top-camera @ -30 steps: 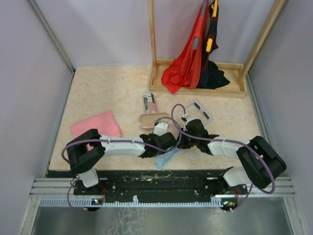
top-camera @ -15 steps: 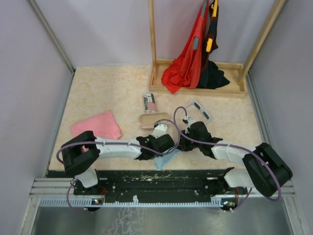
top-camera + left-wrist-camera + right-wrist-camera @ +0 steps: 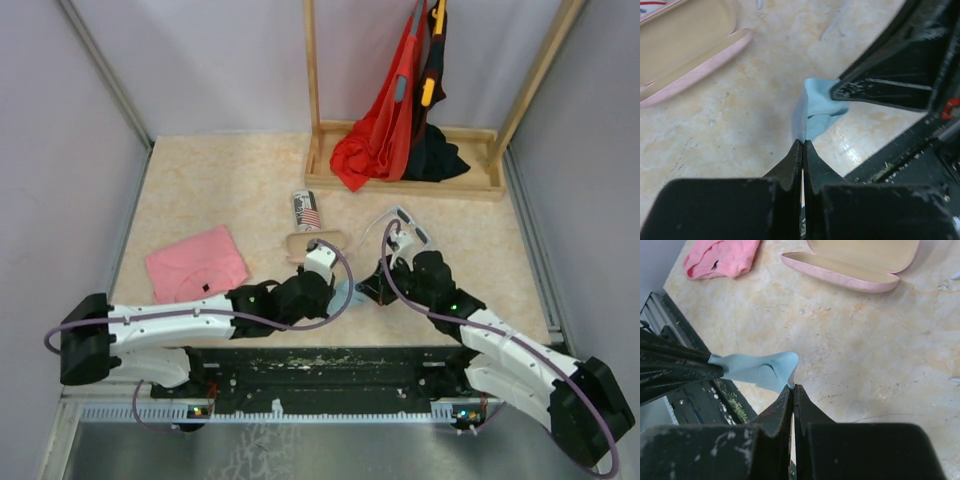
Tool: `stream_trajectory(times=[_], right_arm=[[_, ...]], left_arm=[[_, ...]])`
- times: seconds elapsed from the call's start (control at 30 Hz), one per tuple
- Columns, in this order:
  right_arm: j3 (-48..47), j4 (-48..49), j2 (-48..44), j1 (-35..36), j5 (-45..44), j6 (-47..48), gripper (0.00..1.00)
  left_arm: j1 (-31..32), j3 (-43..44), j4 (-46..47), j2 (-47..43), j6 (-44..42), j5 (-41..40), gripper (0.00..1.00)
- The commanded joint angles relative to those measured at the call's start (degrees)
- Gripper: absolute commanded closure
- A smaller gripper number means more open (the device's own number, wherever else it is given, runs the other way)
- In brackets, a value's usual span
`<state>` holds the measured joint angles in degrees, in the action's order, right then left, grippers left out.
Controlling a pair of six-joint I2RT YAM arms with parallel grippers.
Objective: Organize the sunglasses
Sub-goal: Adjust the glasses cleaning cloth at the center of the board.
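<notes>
A small light-blue cloth (image 3: 347, 291) hangs stretched between my two grippers, just above the table. In the left wrist view my left gripper (image 3: 803, 142) is shut on one corner of the cloth (image 3: 815, 111). In the right wrist view my right gripper (image 3: 792, 386) is shut on the opposite corner of the cloth (image 3: 757, 370). From above, the left gripper (image 3: 337, 293) and the right gripper (image 3: 360, 292) nearly meet. The white-framed sunglasses (image 3: 406, 226) lie behind the right arm, partly crossed by its cable.
An open pink glasses case (image 3: 313, 243) lies just behind the grippers, and a flag-printed case (image 3: 307, 210) lies beyond it. A pink cloth (image 3: 197, 262) lies at the left. A wooden rack (image 3: 400, 180) with a red bag stands at the back.
My left gripper closed on the blue cloth. Both arms rose from the table, lifting the cloth from the front edge until it hangs between them.
</notes>
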<state>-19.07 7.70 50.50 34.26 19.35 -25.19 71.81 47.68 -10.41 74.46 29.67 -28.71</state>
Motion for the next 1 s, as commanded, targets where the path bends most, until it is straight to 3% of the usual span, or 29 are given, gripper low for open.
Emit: stream_trajectory(times=[0.0,0.2,0.37,0.53,0.67,0.83,0.97], right_arm=[[0.1,-0.6,-5.4,0.4,3.2,2.6,1.00],[0.4,-4.5,-9.6,0.4,-4.9,0.9,1.00],[2.5,0.7,-9.6,0.4,-3.5,-0.2,1.00],[1.2,0.1,-10.2,0.5,-2.1,-0.2,1.00],[-1.7,-6.8,-12.0,0.6,-1.2,-0.2,1.00],[-7.5,-21.9,-11.8,1.4,-1.0,-0.5,1.00],[-7.5,-25.7,-9.6,1.5,0.9,-3.6,1.00]], left_arm=[[3.8,-2.0,2.3,-4.9,-4.3,0.0,0.98],[7.0,-5.3,4.5,-12.4,-5.3,2.0,0.99],[8.0,-6.4,5.2,-15.3,-4.9,1.6,0.99],[8.0,-5.4,2.8,-13.9,-4.2,-0.3,0.99],[8.0,-5.0,0.6,-12.8,-1.8,-0.6,0.99],[8.0,-4.7,-3.1,-12.0,2.7,0.7,0.99],[7.9,-6.8,-3.4,-9.3,6.5,0.5,0.99]])
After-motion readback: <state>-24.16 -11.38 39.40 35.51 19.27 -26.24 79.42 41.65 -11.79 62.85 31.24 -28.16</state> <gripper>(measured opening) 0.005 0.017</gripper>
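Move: The glasses cleaning cloth is already pinched between both hands. Its middle is about 4 cm right, 1 cm ahead and 3 cm below the left hand, and about 4 cm left, 1 cm back and 2 cm below the right. The open pink case stands some 16 cm ahead and 3 cm left of the left hand, 12 cm down. The white sunglasses lie about 18 cm ahead and 10 cm right of the right hand, 10 cm lower. Back towards the board's near edge and away from the pink case, both hands draw the raised cloth, fingers still shut on it. The left goes about 5 cm, rising nearly as much before sinking again and swinging some 10 degrees clockwise; the right trails with about 3 cm back and 2 cm up. They edge apart, pulling the cloth between them straighter. ##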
